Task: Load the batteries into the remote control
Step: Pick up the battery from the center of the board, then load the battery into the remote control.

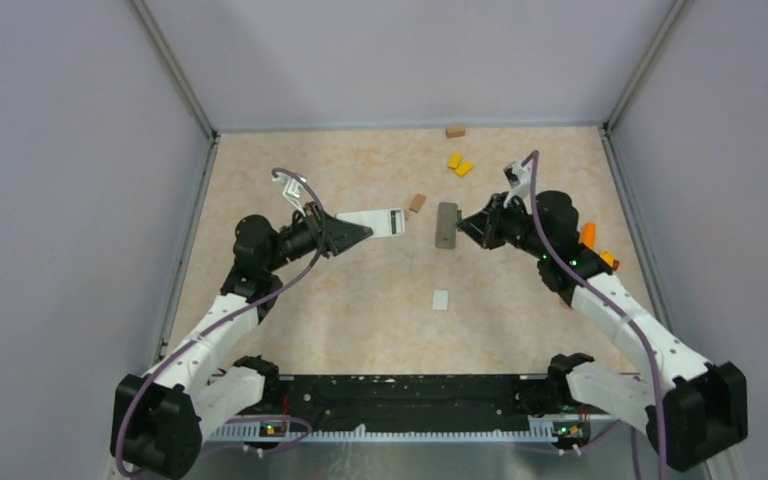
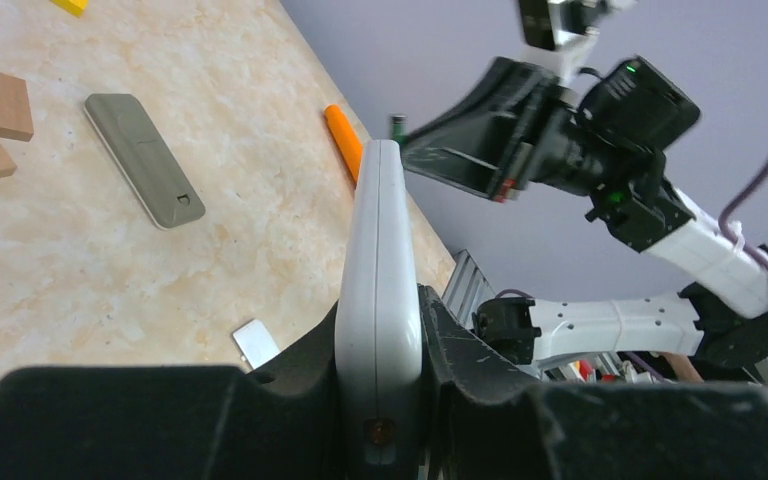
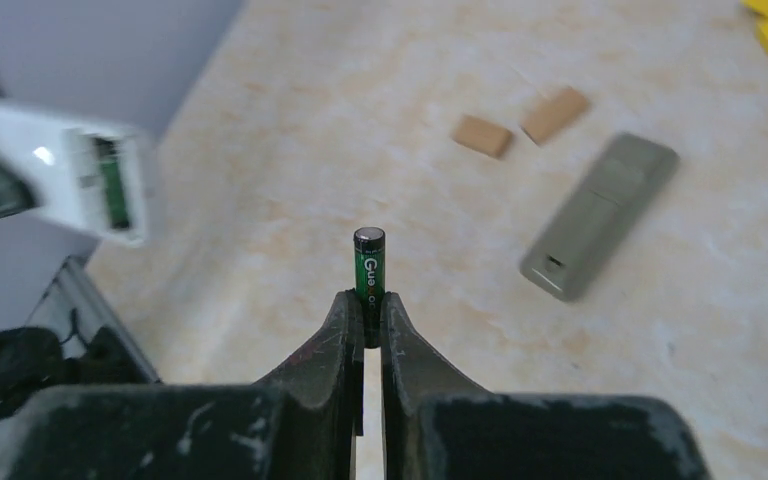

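My left gripper (image 2: pixel 380 345) is shut on the white remote control (image 2: pixel 380 260), holding it edge-on above the table; from above it shows as the remote control (image 1: pixel 380 221). In the right wrist view the remote control (image 3: pixel 70 175) has its battery compartment open, with a green battery (image 3: pixel 112 192) lying inside. My right gripper (image 3: pixel 365 318) is shut on the lower end of a green battery (image 3: pixel 369 265) that sticks out past the fingertips. This battery (image 2: pixel 397 125) hangs in the air a short way off the remote's far end. From above, my right gripper (image 1: pixel 465 224) faces the left one.
A grey remote (image 1: pixel 447 224) lies on the table under my right gripper. A small white cover (image 1: pixel 440 299) lies nearer the bases. Brown blocks (image 1: pixel 417 203) (image 1: pixel 455 131), yellow blocks (image 1: pixel 459 163) and an orange piece (image 1: pixel 588 236) lie toward the back and right.
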You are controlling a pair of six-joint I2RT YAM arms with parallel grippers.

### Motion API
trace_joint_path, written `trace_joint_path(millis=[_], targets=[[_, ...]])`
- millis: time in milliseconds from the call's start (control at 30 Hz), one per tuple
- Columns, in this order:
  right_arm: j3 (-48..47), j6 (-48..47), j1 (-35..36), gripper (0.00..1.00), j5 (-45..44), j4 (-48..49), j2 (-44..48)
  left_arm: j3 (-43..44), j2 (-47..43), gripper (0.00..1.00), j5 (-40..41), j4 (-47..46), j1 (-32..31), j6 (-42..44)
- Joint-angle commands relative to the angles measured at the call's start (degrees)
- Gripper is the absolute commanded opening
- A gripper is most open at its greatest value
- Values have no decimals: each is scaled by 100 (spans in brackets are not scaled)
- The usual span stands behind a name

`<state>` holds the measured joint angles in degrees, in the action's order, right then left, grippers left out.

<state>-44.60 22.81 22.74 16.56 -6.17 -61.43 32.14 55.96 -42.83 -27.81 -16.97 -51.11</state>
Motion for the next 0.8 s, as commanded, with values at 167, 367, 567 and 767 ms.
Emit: trace_joint_path(millis=[167,367,567,767], targets=[[737,294,329,0,3270,3366,879,197,-93,0,-69,-565,19,-332],[379,-516,1072,0,3256,2855,696,201,187,0,-342,-963,10,-671],[-283,206,1101,0,1678,1795,429,122,284,0,-309,-1109,1,-965],[-1223,1120,1101,0,596,-8,-196,223,467,0,-5,-352,1,-1456]])
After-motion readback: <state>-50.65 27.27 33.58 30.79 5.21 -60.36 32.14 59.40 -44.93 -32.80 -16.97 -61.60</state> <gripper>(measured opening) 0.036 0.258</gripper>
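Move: The right hand already holds a battery; the battery compartment of the remote control in the left hand lies about 14 cm to its left, 5 cm back and 6 cm higher. On the table some 18 cm below, the gray remote lies about 11 cm ahead and 1 cm left, the white cover about 7 cm back and 3 cm left. From the left hand, the compartment is about 6 cm right and 2 cm ahead, level with it. Right hand, keeping the battery pinched, swings back-left and up about 10 cm towards the compartment, then returns forward. ##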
